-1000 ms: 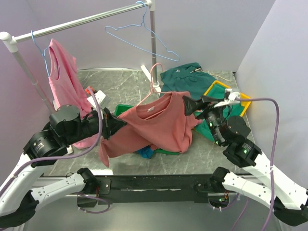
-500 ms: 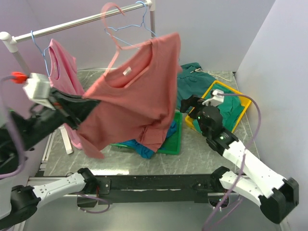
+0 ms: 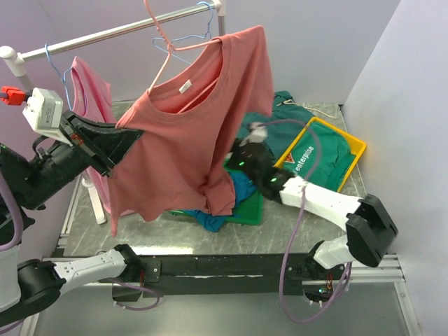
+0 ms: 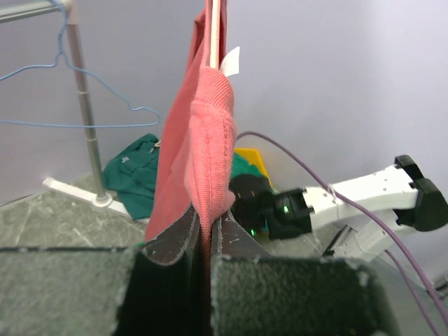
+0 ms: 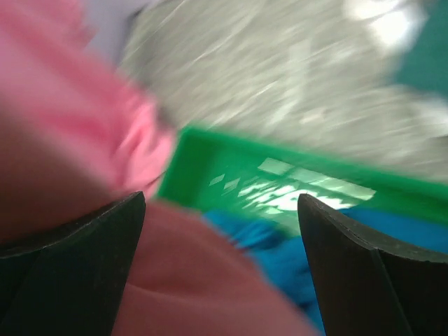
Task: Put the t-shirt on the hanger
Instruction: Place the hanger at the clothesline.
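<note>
The salmon-red t-shirt [image 3: 189,140] hangs high in the air with its neck and white tag [image 3: 185,86] facing the camera. The coral-pink hanger [image 3: 166,54] runs through the neck, and its hook [image 3: 149,8] is up by the rail; I cannot tell whether it rests on it. My left gripper [image 3: 136,133] is shut on the shirt's left shoulder seam. The left wrist view shows the t-shirt [image 4: 203,140] pinched in the left gripper [image 4: 208,218], with the hanger [image 4: 214,28] above. My right gripper [image 3: 245,150] is open and low beside the shirt's hem. In the blurred right wrist view the right gripper [image 5: 220,238] has nothing between its fingers.
A metal rail [image 3: 105,33] carries a light blue wire hanger [image 3: 189,43] and a lighter pink shirt [image 3: 87,84]. Under the t-shirt a green tray [image 3: 250,210] holds a blue garment [image 3: 210,220]. Dark green clothes [image 3: 283,112] and a yellow tray [image 3: 353,147] lie at the right.
My left arm has lifted the t-shirt and hanger higher, up to the rail. My right gripper has left the shirt's right shoulder and swung left and low, toward the hem.
</note>
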You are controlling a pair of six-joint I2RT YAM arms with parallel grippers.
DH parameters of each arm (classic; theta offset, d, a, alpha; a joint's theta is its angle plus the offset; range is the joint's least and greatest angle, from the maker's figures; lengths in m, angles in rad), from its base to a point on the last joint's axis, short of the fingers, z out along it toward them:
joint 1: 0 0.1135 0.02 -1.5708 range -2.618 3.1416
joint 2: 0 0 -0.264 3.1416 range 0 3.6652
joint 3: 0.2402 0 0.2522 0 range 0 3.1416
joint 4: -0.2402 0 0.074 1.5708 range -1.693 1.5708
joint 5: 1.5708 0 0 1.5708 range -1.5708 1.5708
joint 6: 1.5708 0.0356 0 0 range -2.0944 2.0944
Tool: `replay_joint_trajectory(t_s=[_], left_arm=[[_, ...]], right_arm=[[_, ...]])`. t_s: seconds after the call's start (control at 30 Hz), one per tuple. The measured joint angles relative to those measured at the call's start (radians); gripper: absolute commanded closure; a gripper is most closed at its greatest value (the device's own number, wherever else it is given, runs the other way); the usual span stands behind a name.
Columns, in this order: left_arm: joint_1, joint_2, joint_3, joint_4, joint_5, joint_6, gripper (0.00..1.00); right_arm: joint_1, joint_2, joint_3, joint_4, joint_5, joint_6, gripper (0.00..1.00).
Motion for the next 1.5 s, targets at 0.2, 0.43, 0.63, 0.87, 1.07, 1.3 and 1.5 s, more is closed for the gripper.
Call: replay_joint_trajectory(t_s=[0.2,0.43,0.63,0.87,1.07,1.3,1.5], left_arm=[[0.0,0.019,0.005,-0.03,-0.166,-0.005,0.99],[0.0,-0.037,-0.157,-0.031,-0.343,-0.048,0.99],[0.0,-0.112,-0.309,-0.085,-0.4,-0.088,0.99],[0.0,-0.174,-0.384,-0.111,-0.507,-0.162,0.99],[0.0,-0.127,-0.431,-0.09,-0.643,-0.186,0.99],[0.011,0.039,-0.378,-0.028,-0.79,-0.156,0.99],[0.126,0.113,-0.338,0.039,-0.792,-0.112,0.99]], right_arm=[[0.179,0.048,0.011,0.079,-0.079,0.026,0.04],[0.2,0.048,0.01,0.153,-0.235,0.047,0.05],[0.231,0.048,0.01,0.164,-0.321,0.057,0.05],[0.248,0.103,0.052,0.167,-0.393,0.07,0.05],[0.248,0.203,0.155,0.161,-0.468,0.094,0.06],[0.248,0.301,0.322,0.144,-0.547,0.117,0.06],[0.248,0.33,0.388,0.136,-0.585,0.136,0.06]])
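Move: The left hand already grips the t-shirt's shoulder over the hanger; the rail spot for the hook lies about 34 cm ahead, 14 to its left and some 5 above. From that hand the pink tank top hangs 25 ahead, 22 left and lower; the empty blue hanger is 45 ahead, 10 right. From the open right hand, the shirt's middle is about 10 left, 8 back and 16 higher, with the green tray some 20 below, 5 left. The left hand keeps its pinch and carries the shirt and hanger towards the rail, first forward and then sinking, then forward again, about 15 cm forward and 13 cm down in all with some 7 cm of leftward drift, while it swings roughly 50 degrees counter-clockwise so that the hook comes round to the rail between the tank top and the blue hanger. Meanwhile the right hand, fingers still wide open, sweeps about 20 cm left and 12 cm back, following the shirt and turning counter-clockwise too, then rises a little to bring its fingers up against the hanging cloth. ##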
